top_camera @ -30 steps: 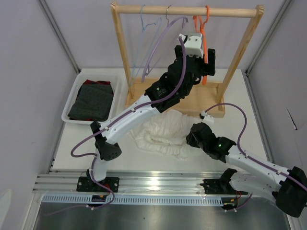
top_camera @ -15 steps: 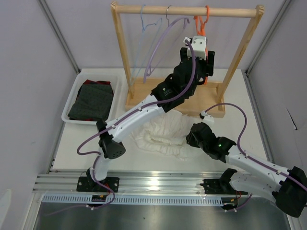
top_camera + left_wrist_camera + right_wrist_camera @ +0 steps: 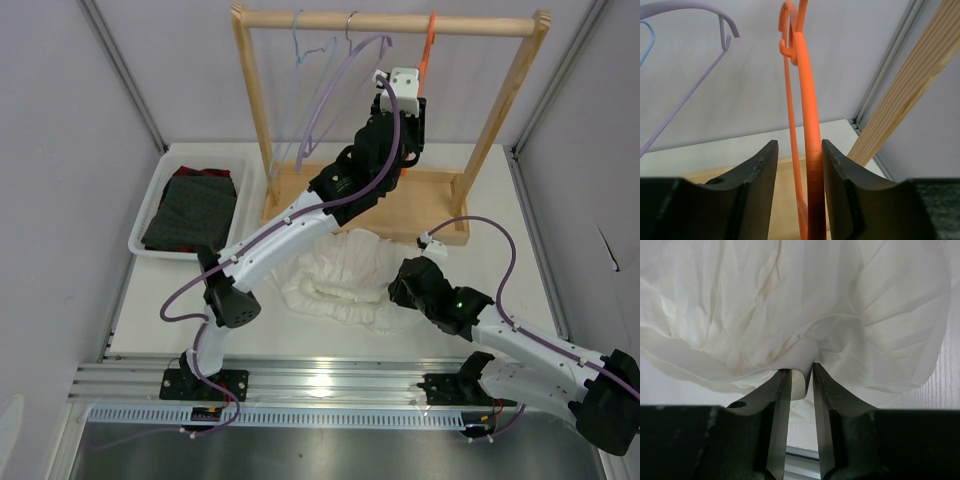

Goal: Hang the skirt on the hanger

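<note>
The orange hanger (image 3: 431, 42) hangs from the wooden rail at the back. In the left wrist view the hanger's arm (image 3: 807, 100) runs up between the jaws of my left gripper (image 3: 799, 144). It lies against the right finger, with a gap to the left finger, so the jaws are open around it. From above, the left gripper (image 3: 412, 100) is raised just below the rail. The white skirt (image 3: 338, 275) lies crumpled on the table. My right gripper (image 3: 398, 287) is at its right edge. Seen from the right wrist, the gripper (image 3: 801, 371) is part open around a fold of the skirt (image 3: 790, 305).
The wooden rack (image 3: 390, 20) also carries a lilac hanger (image 3: 330, 100) and a pale blue hanger (image 3: 300, 55) to the left of the orange one. Its base board (image 3: 445, 205) lies behind the skirt. A white bin (image 3: 148, 218) at the left holds a dark folded garment (image 3: 195, 205).
My left gripper has moved down and slightly left along the orange hanger, and its jaws have narrowed around it. The right gripper and the skirt have not moved.
</note>
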Robot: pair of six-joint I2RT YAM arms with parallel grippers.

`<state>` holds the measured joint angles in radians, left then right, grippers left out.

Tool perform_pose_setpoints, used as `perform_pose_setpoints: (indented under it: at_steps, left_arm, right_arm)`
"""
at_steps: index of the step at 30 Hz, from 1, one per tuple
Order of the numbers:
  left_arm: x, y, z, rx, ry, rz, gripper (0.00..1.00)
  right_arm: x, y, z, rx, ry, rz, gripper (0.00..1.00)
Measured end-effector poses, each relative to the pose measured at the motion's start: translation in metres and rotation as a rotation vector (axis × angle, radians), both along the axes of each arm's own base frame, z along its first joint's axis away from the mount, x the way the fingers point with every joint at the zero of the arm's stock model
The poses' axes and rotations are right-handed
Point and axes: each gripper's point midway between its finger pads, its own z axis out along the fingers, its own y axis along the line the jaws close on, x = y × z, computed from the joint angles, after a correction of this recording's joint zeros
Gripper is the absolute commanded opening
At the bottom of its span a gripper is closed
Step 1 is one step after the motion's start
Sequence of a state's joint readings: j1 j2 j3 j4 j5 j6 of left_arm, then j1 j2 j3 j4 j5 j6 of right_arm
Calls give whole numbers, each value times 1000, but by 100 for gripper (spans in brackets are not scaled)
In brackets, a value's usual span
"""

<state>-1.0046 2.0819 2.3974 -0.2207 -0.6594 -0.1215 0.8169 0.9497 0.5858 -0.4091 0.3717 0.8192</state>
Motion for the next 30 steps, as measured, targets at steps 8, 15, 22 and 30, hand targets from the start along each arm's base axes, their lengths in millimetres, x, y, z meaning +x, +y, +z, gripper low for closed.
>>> perform_pose_setpoints:
  at_steps: [8, 15, 22, 30]
  left_arm:
    - [4, 3, 1, 12, -8, 0, 15]
    - [8, 4, 7, 26, -37, -8, 0]
    - [8, 4, 21, 33, -97, -13, 0]
    - [7, 4, 28, 55, -141, -20, 0]
  right_arm:
    - [0, 0, 0, 0, 0, 0, 29]
    - [0, 0, 0, 0, 0, 0, 28]
    - [0, -1, -2, 0, 2, -1, 27]
    - [0, -1, -3, 3, 7, -1, 27]
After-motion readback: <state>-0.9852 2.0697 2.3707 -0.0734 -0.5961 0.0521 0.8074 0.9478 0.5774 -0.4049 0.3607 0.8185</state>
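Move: The orange hanger's near limb stands between the left hand's half-open fingers, about 1 cm ahead and 1 cm right. The rail is some 10 cm ahead and 15 cm up. The purple hanger hangs roughly 12 cm left of the hand and 6 cm farther out, and the rack's right post 18 cm right and 8 cm out. From the right hand, that orange limb lies some 20 cm ahead, 1 cm left and 35 cm up. Pinches the orange hanger's near limb between the left fingertips, which close from half open while the hand eases barely a centimetre forward. Then, keeping that grip, the hand lifts nearly 3 cm towards the rail, its fingertips tilting up by some 10 degrees. The right hand stays put, still holding the skirt's edge. ##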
